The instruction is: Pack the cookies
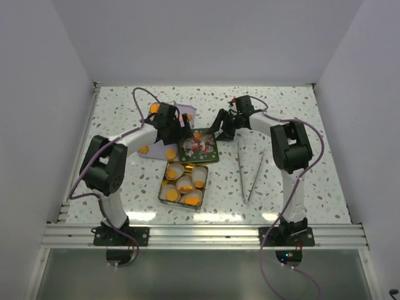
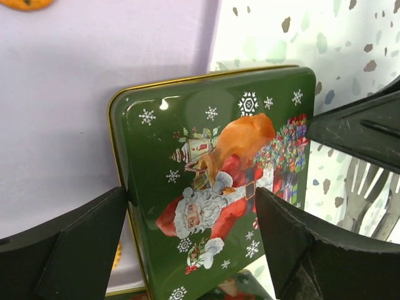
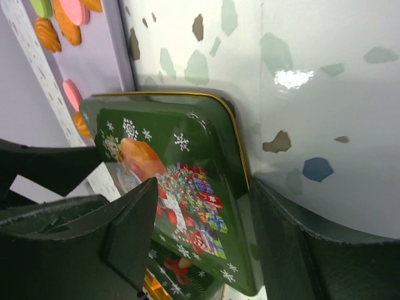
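Orange cookies point(image 1: 187, 199) lie in white paper cups inside the open tin point(image 1: 165, 187) at the middle. More cookies point(image 1: 170, 153) lie loose on a lilac sheet point(image 1: 164, 136); others show in the wrist views point(image 2: 25, 3) point(image 3: 62, 25). Just beyond the tin, a green Santa lid point(image 1: 199, 147) lies tilted, its near end over the tin's far rim. My left gripper point(image 1: 185, 132) point(image 2: 194, 194) is open over the lid point(image 2: 212, 156), its left fingertip at the lid's edge. My right gripper point(image 1: 220, 132) point(image 3: 203, 187) grips the lid's point(image 3: 181, 162) far right rim.
Metal tongs point(image 1: 247, 169) lie on the speckled table point(image 1: 281, 119) to the right of the tin, and they also show in the left wrist view point(image 2: 362, 200). White walls close in the table at the back and both sides.
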Available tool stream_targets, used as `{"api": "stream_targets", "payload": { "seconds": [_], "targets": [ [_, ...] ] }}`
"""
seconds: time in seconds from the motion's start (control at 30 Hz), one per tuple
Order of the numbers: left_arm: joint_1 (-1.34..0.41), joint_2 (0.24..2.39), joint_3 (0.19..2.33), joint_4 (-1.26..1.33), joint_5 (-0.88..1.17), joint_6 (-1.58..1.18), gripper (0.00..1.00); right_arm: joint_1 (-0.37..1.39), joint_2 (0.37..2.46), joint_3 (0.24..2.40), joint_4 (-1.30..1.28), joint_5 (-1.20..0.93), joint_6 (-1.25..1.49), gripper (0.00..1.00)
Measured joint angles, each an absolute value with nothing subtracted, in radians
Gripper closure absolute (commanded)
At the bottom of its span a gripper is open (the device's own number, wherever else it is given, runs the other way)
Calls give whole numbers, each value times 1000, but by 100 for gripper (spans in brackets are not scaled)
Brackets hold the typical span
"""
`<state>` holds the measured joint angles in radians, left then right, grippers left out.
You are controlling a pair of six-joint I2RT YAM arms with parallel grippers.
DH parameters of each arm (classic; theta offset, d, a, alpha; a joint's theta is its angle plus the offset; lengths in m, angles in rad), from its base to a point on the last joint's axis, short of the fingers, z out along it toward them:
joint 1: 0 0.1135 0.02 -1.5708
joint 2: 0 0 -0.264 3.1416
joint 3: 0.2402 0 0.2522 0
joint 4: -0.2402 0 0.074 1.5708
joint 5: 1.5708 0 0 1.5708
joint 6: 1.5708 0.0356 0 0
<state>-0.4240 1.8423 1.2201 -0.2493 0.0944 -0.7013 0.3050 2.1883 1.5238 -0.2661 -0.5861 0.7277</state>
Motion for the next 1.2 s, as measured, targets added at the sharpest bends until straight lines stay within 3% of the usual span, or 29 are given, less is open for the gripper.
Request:
{"api": "stream_targets", "payload": {
  "seconds": [1.03,1.2],
  "targets": [
    [-257,1817,1216,-250,128,-522,13,362,2255,1581,-285,-700,755,38],
    [-200,1818,1171,-202,225,-487,13,362,2266,1597,-298,-701,754,38]
  ]
}}
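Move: The lid's middle lies about 8 cm to the right hand's left and 7 cm back, a centimetre lower; that hand's outer finger is at the lid's right edge. From the right hand, the cookie tin is roughly 13 cm left and 22 cm back, and the cookie tray about 19 cm left and level with it. From the left hand the lid is some 6 cm right and 7 cm back, slightly below. The right hand pushes the lid leftward and back, about 4 cm, as the left withdraws 8 cm left. ##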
